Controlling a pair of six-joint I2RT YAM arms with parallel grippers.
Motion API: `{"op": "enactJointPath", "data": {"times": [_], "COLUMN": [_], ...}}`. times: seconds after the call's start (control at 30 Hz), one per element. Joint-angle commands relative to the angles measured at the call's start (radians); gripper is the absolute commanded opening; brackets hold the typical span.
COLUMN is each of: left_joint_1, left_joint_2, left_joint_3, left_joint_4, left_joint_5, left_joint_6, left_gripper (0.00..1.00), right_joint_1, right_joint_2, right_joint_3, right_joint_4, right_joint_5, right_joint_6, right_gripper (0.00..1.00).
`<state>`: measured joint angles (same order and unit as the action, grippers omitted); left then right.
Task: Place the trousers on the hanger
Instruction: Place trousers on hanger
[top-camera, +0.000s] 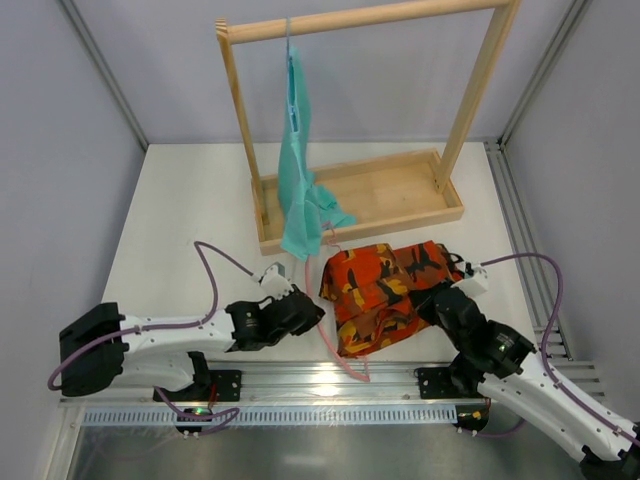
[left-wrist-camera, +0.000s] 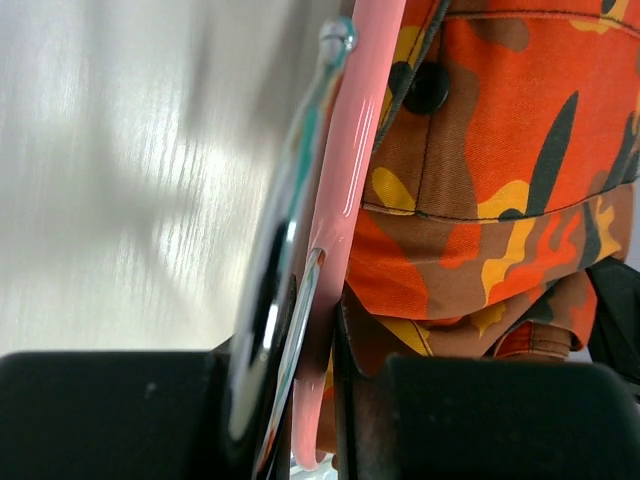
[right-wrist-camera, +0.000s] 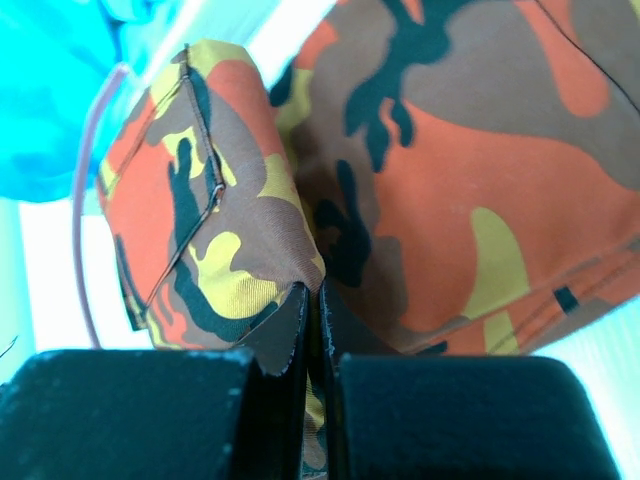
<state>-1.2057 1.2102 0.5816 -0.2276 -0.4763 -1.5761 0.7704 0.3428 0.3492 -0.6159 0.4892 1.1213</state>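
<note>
The camouflage trousers (top-camera: 385, 290) lie folded on the table between the two arms. The pink hanger (top-camera: 330, 345) runs along their left edge, curving down toward the near rail. My left gripper (top-camera: 314, 312) is shut on the hanger; in the left wrist view the pink bar (left-wrist-camera: 348, 170) and its metal hook (left-wrist-camera: 285, 260) pass between the jaws, with the trousers (left-wrist-camera: 520, 150) just to the right. My right gripper (top-camera: 433, 300) is shut on a fold of the trousers (right-wrist-camera: 450, 180) at their right side. The hanger (right-wrist-camera: 80, 220) shows there as a thin pink curve at far left.
A wooden rack (top-camera: 360, 20) stands at the back on a shallow wooden tray base (top-camera: 400, 200). A teal garment (top-camera: 295, 150) hangs from its bar, its lower end resting near the trousers' top left corner. Metal rails edge the table on the right and near sides.
</note>
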Motion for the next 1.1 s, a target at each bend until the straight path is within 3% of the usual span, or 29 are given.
{"op": "enactJointPath", "data": {"times": [0.0,0.1,0.13,0.17,0.23,0.27,0.33,0.5,0.7,0.87,1.07], "left_joint_1": [-0.005,-0.006,-0.006,-0.005,-0.006,-0.006,-0.006,-0.005,-0.006,-0.006,-0.005], "left_joint_2": [-0.032,-0.107,-0.129,-0.144,-0.175,-0.179,-0.176,-0.155,-0.172,-0.192,-0.192], "left_joint_3": [-0.060,-0.068,-0.072,-0.075,-0.077,-0.078,-0.091,-0.112,-0.158,-0.177,-0.206], "left_joint_4": [-0.327,-0.334,-0.310,-0.305,-0.293,-0.294,-0.279,-0.246,-0.179,-0.194,-0.158], "left_joint_5": [-0.004,-0.048,-0.050,-0.054,-0.054,-0.047,-0.027,0.004,0.057,0.068,0.073], "left_joint_6": [-0.053,-0.029,-0.009,0.016,0.039,0.042,0.050,0.053,0.042,0.016,0.007], "left_gripper": [0.00,0.00,0.00,0.00,0.00,0.01,0.00,0.00,0.00,0.00,0.00], "right_joint_1": [-0.014,-0.014,-0.013,-0.014,-0.013,-0.014,-0.016,-0.049,-0.226,-0.331,-0.339], "right_joint_2": [0.015,-0.004,-0.008,-0.016,-0.007,0.008,0.105,0.350,0.537,0.680,0.852], "right_joint_3": [0.024,0.001,-0.004,-0.004,0.007,0.029,0.059,0.126,0.094,0.088,0.102], "right_joint_4": [-0.136,-0.021,0.028,0.123,0.188,0.221,0.240,0.370,0.531,0.603,0.775], "right_joint_5": [0.143,-0.019,-0.070,-0.118,-0.231,-0.257,-0.302,-0.472,-0.724,-0.814,-0.969], "right_joint_6": [0.092,-0.003,-0.106,-0.156,-0.268,-0.300,-0.346,-0.469,-0.564,-0.629,-0.643], "right_gripper": [0.04,0.06,0.13,0.37,0.50,0.62,0.71,0.83,0.89,0.90,0.89]}}
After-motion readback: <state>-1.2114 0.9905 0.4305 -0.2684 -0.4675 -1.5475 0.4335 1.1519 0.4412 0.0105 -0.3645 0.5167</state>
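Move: The right hand still pinches the trousers' right-hand part. The folded panel beside the pink hanger, where it goes next, has its middle about 10 cm to that hand's left, 5 cm ahead and some 6 cm lower; the hanger's middle lies about 19 cm left and 3 cm back, and the tray's near edge some 15 cm ahead and 11 cm left. From the left hand, which holds the hanger, that panel is about 9 cm to the right and 7 cm ahead, a little below. The right hand spreads its fingers wide to let go of the trousers and swings about 9 cm left, then forward and down some 5 cm, turning about 40 degrees counter-clockwise until the open fingers stand over the edge of the folded panel beside the hanger. Meanwhile the left hand keeps its grip on the pink hanger and draws it about 4 cm left, early on, then eases slightly back and down. ##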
